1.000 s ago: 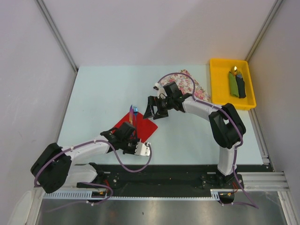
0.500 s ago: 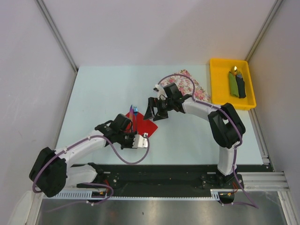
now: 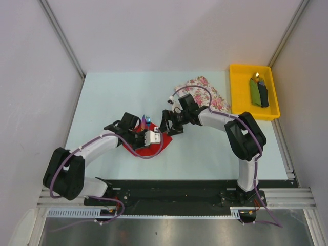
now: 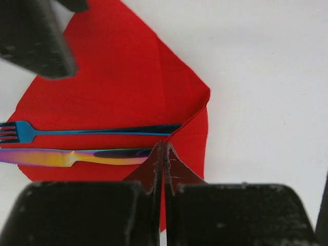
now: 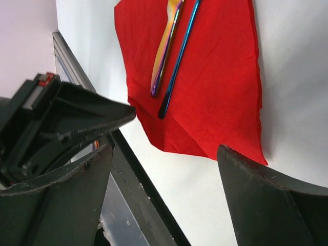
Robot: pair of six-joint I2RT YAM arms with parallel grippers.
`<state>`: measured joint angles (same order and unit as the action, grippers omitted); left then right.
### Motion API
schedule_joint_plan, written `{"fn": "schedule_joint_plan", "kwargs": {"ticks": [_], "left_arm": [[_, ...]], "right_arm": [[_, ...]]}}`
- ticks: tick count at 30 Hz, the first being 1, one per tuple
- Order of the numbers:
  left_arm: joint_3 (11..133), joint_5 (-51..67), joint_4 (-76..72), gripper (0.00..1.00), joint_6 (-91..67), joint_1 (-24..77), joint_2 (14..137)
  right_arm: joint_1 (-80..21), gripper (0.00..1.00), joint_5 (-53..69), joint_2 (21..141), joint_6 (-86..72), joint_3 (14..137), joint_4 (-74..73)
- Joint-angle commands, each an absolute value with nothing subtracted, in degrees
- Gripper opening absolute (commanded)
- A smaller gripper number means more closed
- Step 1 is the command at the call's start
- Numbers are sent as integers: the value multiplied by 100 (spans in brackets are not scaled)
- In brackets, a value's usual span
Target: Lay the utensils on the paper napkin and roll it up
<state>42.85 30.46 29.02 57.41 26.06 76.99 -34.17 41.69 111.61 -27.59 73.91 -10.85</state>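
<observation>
The red paper napkin (image 4: 118,82) lies on the pale table with two utensils across it, a blue fork (image 4: 102,131) and an iridescent pink-gold knife (image 4: 66,157). My left gripper (image 4: 164,154) is shut on the napkin's near corner, which stands pinched up in a peak over the knife's handle end. From above, the left gripper (image 3: 145,136) covers much of the napkin (image 3: 165,137), and only the utensils' tips (image 3: 147,121) show. My right gripper (image 3: 169,123) stands open just beyond the napkin's right edge. In the right wrist view its fingers (image 5: 271,200) frame bare table below the napkin (image 5: 215,77).
A floral cloth (image 3: 205,89) lies behind the right arm. A yellow tray (image 3: 237,97) at the back right holds a green roll and a dark roll (image 3: 259,92). Walls close in the table on the left, back and right.
My left gripper has moved away from the base over the napkin, drawing the pinched corner up and across the utensils' handles. The right gripper has shifted slightly and narrowed a little.
</observation>
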Motion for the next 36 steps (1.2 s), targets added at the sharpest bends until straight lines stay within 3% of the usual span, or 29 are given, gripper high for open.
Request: {"fn": "schedule_joint_plan", "kwargs": {"ticks": [1,6,7,10,15,27,36], "left_arm": [[4596,3305,2444,0,5485,2347,7971],[4702,3296,2206,0,5318,2180,8253],[4711,3296,2163,0,5309,2145,8279],[4746,3296,2118,0,5291,2110,8367],[4737,3208,2022,0,5274,2083,8473],[4720,3076,1758,0,5194,1969,8736],[4685,3085,1714,0,5168,1925,8850]], "right_arm": [[-3437,87,4447,11294,-3032,7286,-774],[-3445,78,4377,11268,-3313,7085,-537],[-3437,69,4447,11276,-3427,7006,-388],[-3498,56,4535,11346,-3515,6935,-238],[-3656,44,4719,11452,-3708,6882,-54],[-4008,42,4790,11707,-4482,6776,738],[-4219,22,4711,12093,-4702,6961,914]]}}
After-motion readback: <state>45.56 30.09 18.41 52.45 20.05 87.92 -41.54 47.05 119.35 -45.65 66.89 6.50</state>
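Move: My left hand already pinches the napkin's near corner, about 4 cm up. The knife's middle, where I take the corner, is some 6 cm ahead and 1 cm left, and the fork's middle 6 cm ahead and 2 cm right. For my open right hand, the right end of the near fold lies about 8 cm back, 3 cm left and 7 cm down. The napkin's right corner is 3 cm back and 3 cm right, the fork level ahead and 6 cm left. With my left fingers shut on the corner, I carry it forward about 5 cm, fast and then slowing, and sink a couple of centimetres to lay it over the knife and fork handles. My right hand comes down and back, then also left, towards the right part of the fold, rolling some 15 degrees while its fingers narrow from wide to about a quarter open. ##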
